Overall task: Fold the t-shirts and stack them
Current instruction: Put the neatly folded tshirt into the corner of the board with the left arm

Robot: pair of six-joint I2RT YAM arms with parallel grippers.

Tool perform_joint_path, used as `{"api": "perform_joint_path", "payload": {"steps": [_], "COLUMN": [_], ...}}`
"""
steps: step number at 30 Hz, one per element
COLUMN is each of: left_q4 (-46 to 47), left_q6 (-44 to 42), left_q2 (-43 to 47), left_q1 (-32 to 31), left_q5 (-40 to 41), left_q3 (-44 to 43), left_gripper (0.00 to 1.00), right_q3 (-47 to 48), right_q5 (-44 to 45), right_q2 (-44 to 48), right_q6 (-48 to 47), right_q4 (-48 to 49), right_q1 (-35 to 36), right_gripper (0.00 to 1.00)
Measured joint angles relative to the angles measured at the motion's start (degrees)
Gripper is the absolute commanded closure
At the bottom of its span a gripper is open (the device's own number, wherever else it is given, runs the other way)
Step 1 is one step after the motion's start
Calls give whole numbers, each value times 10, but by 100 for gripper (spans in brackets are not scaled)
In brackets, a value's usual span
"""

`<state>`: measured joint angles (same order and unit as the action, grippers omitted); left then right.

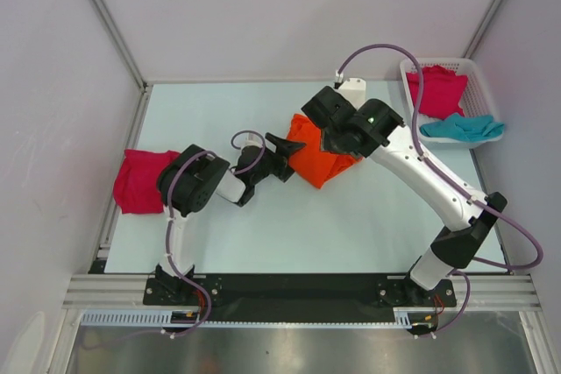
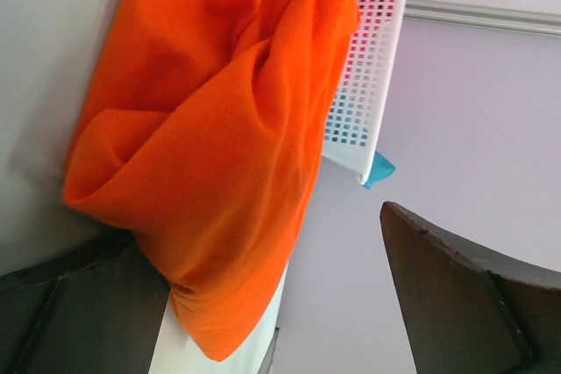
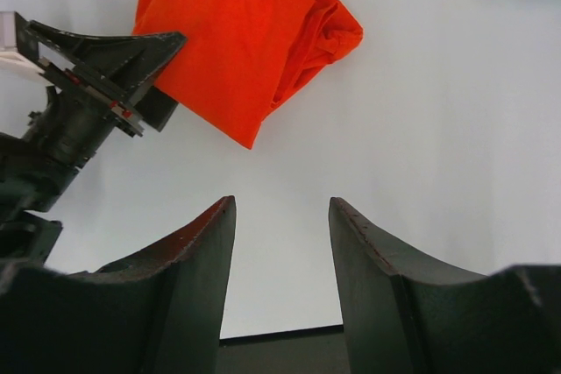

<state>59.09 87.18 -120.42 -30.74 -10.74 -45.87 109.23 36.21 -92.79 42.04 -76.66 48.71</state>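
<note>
A crumpled orange t-shirt [image 1: 323,162] lies mid-table. My left gripper [image 1: 294,157] is open at its left edge; in the left wrist view the orange cloth [image 2: 210,146] drapes over one finger [image 2: 79,304] and fills part of the gap, with the other finger [image 2: 473,295] standing apart. My right gripper [image 1: 329,133] hovers above the shirt, open with nothing between its jaws [image 3: 282,203]; the orange t-shirt [image 3: 237,41] lies ahead of it. A folded magenta t-shirt [image 1: 140,179] rests at the table's left edge. Another magenta t-shirt [image 1: 438,89] and a teal t-shirt [image 1: 463,127] lie in the basket.
The white lattice basket [image 1: 478,72] stands at the back right corner, also seen as a basket wall [image 2: 368,85] behind the orange cloth. White walls enclose the table on three sides. The left gripper [image 3: 105,59] shows in the right wrist view beside the shirt.
</note>
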Motion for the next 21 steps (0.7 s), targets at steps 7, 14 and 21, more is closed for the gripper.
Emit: {"api": "perform_joint_path", "payload": {"steps": [7, 14, 21], "left_q4": [-7, -81, -175], "left_q6": [8, -2, -33], "left_q2": [-34, -61, -97], "left_q1": [-1, -1, 1], "left_q5": [-2, -8, -37], "left_q3": [-57, -122, -203], "left_gripper": [8, 66, 100], "right_q3": [59, 72, 75], "right_q5": [5, 4, -1], "right_q2": [-16, -16, -16], "right_q6": [0, 0, 3], "right_q4": [-2, -2, -3], "right_q1": [10, 14, 15], "right_gripper": [47, 46, 46]}}
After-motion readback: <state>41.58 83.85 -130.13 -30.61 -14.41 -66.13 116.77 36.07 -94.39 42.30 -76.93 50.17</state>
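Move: The folded orange t-shirt lies just beyond my open left hand, its middle about 3 cm ahead, 9 cm to the right and 3 cm lower; its nearest edge already reaches in between my fingers. The folded red shirt at the board's left side is some 40 cm to the left of that hand and 6 cm back. From my raised right hand, the orange t-shirt is roughly 13 cm ahead, 7 cm left and 26 cm below. With my left fingers wide open around the near-left edge of the orange t-shirt, I push on forward and to the right about 6 cm, further onto the cloth, dipping some 3 cm late on as I shut the fingers and pinch the layered edge. My right hand, empty and clear of the shirt, rises another 3 cm and drifts slightly left. ##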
